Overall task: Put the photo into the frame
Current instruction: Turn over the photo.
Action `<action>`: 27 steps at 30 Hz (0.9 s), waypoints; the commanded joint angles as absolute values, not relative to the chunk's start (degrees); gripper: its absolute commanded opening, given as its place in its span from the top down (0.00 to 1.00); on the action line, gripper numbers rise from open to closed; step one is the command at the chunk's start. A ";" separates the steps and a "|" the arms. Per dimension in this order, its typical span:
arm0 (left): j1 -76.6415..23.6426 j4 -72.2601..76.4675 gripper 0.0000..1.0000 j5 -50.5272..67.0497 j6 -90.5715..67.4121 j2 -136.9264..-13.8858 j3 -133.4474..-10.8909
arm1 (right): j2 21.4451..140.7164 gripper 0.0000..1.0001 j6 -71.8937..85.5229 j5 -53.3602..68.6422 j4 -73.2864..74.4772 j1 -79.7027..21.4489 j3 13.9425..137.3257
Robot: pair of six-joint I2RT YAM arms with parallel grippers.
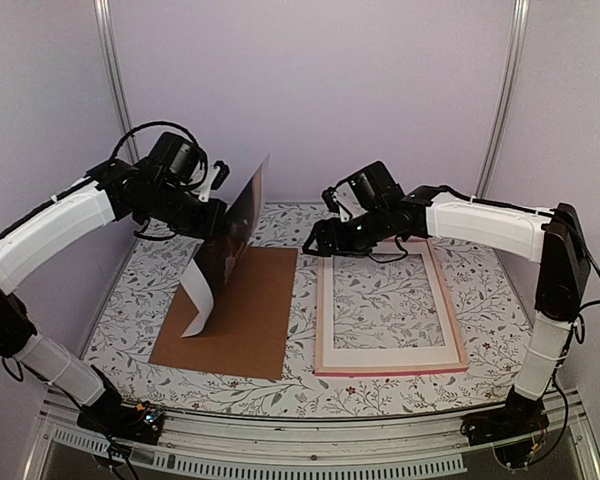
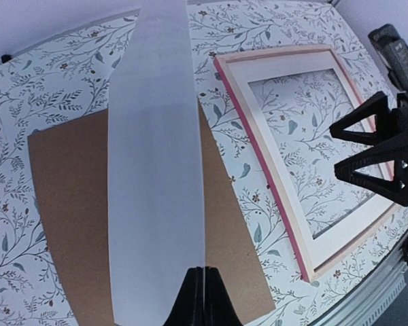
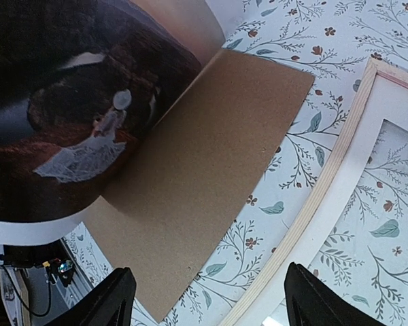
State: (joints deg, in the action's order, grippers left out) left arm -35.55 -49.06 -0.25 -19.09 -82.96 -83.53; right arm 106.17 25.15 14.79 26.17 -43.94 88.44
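My left gripper (image 1: pixel 218 215) is shut on the photo (image 1: pixel 232 232), holding it nearly upright by its edge above the brown backing board (image 1: pixel 230 312). In the left wrist view its white back (image 2: pixel 156 156) runs up from my closed fingertips (image 2: pixel 204 272). The right wrist view shows its dark printed face with a pale figure (image 3: pixel 88 146). The pink frame (image 1: pixel 390 368) lies flat at centre right with a white mat inside; it also shows in the left wrist view (image 2: pixel 258 163). My right gripper (image 1: pixel 317 245) is open and empty, hovering over the frame's far left corner, facing the photo.
The table carries a floral cloth (image 1: pixel 130 310). The backing board lies left of the frame with a narrow strip of cloth between them. A metal rail (image 1: pixel 310 435) runs along the near edge. Purple walls enclose the back and sides.
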 commanded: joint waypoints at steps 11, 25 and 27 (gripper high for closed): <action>-47.15 -31.97 1.00 2.62 -27.66 -96.66 -81.33 | 101.48 0.18 31.29 20.49 18.57 -38.81 85.59; -55.50 -20.28 1.00 -3.94 -34.83 -102.33 -76.86 | 103.10 0.18 37.58 20.29 12.62 -37.62 80.13; -56.23 -19.68 0.99 -4.65 -35.33 -103.01 -76.73 | 103.63 0.18 37.85 19.73 12.48 -37.53 79.84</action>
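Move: Held shut in the left fingers, the photo stands nearly upright, its middle about 7 cm ahead, 4 cm left and 12 cm below the left hand. The brown board it is being turned onto is centred some 24 cm below that hand, 3 cm left and 2 cm ahead; the frame's middle is about 34 cm right, 1 cm ahead, equally low. From the open right hand, the photo's middle lies roughly 20 cm left, 5 cm ahead and 5 cm below. Rightward and down in one slanting sweep, the left hand carries the photo's pinched edge about 16 cm right and 11 cm lower, across the board's right edge towards the frame, easing back over the second half with the wrist turning only some 10 degrees. The right hand, fingers still wide open, shifts a few centimetres forward and right and rises about 3.5 cm, then sinks partway back, rolling its left side up a little. ##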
